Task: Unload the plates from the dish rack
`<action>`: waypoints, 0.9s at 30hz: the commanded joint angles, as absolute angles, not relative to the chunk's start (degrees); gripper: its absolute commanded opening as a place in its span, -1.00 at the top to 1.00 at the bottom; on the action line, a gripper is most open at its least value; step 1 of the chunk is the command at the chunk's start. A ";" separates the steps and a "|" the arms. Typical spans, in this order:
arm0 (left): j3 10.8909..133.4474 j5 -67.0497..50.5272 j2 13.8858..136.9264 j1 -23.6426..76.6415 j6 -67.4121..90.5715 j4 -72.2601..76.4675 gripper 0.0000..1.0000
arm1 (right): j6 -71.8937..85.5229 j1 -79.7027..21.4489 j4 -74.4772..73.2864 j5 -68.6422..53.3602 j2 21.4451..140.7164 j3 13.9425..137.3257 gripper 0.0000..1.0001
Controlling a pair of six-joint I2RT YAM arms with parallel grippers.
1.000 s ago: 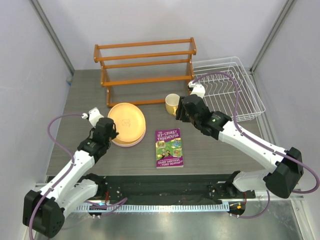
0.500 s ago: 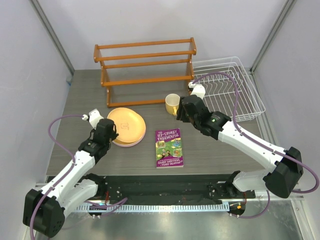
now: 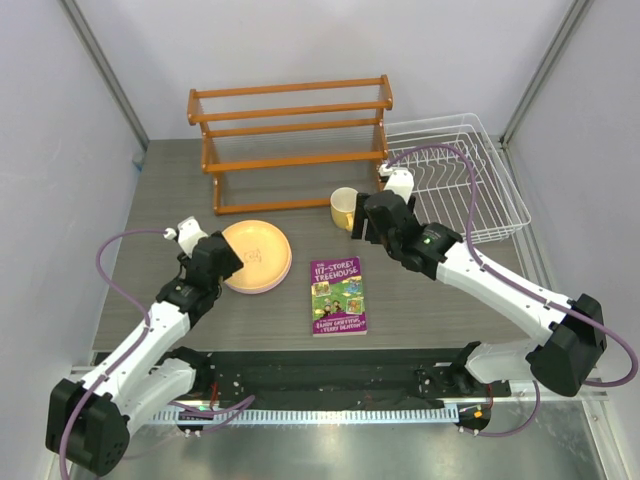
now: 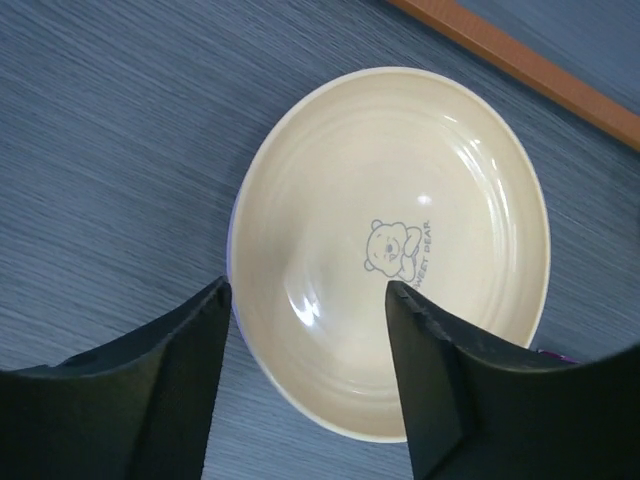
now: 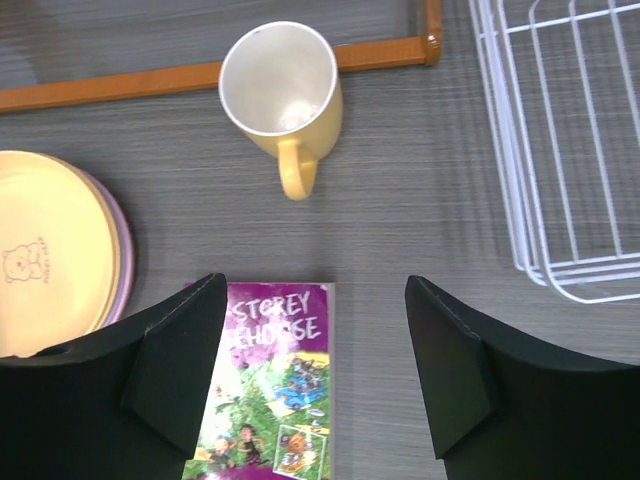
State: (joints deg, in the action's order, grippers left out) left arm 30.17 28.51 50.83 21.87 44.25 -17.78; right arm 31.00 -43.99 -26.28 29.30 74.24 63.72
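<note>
The orange-tan plate point(image 3: 257, 253) lies face up on top of the stack on the table, left of centre. It has a bear print in the left wrist view point(image 4: 400, 240). A lilac rim point(image 4: 233, 225) shows under it; the pink plate is hard to tell apart. My left gripper point(image 3: 222, 264) is open over the plate's near rim point(image 4: 306, 295), holding nothing. My right gripper point(image 3: 362, 230) is open and empty above the table point(image 5: 315, 285), between the book and the mug. The white wire dish rack point(image 3: 452, 190) holds no plates; its corner shows in the right wrist view point(image 5: 560, 150).
A yellow mug point(image 3: 343, 208) stands upright by the orange wooden shelf rack point(image 3: 290, 140). A purple book point(image 3: 338, 296) lies flat at centre front. The plate stack also shows at the left in the right wrist view point(image 5: 50, 260).
The orange-tan plate has come down from above the stack and now rests on it. The left gripper has shifted slightly right with it. The right arm has barely moved.
</note>
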 commanded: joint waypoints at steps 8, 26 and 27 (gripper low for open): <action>33.57 29.80 46.41 21.62 35.43 -14.17 -0.80 | 25.93 -41.14 -27.42 48.15 68.21 60.65 -0.86; 34.63 35.58 58.00 21.88 16.36 4.45 -0.99 | -3.86 -25.49 21.87 48.61 55.11 27.45 -0.99; 33.06 36.55 58.27 21.88 15.13 6.48 -0.99 | -2.82 -25.31 23.19 48.78 55.54 26.73 -0.99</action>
State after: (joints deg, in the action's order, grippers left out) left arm 33.74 30.57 56.86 21.89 21.87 -4.34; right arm 4.95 -25.56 3.20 51.44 56.25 32.75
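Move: The left hand, just clear of the plate stack, has its middle about 6 cm ahead, 6 cm to the right and 7 cm below; the wooden rack's front bar is centred some 19 cm ahead and 18 cm right. From the right hand, the empty dish rack's middle is about 21 cm ahead, 21 cm right and 17 cm down; the mug is 15 cm ahead, 7 cm left, and the book 8 cm left, 7 cm back. Touching nothing, the right hand sweeps about 21 cm to its right, away from the mug and book to the near side of the dish rack, dipping slightly at the end, turning nearly 30 degrees clockwise and opening fully. The left hand lifts some 4 cm off beside the plates, then goes about 4 cm forward, spreading its fingers wide as its left side rolls up. ##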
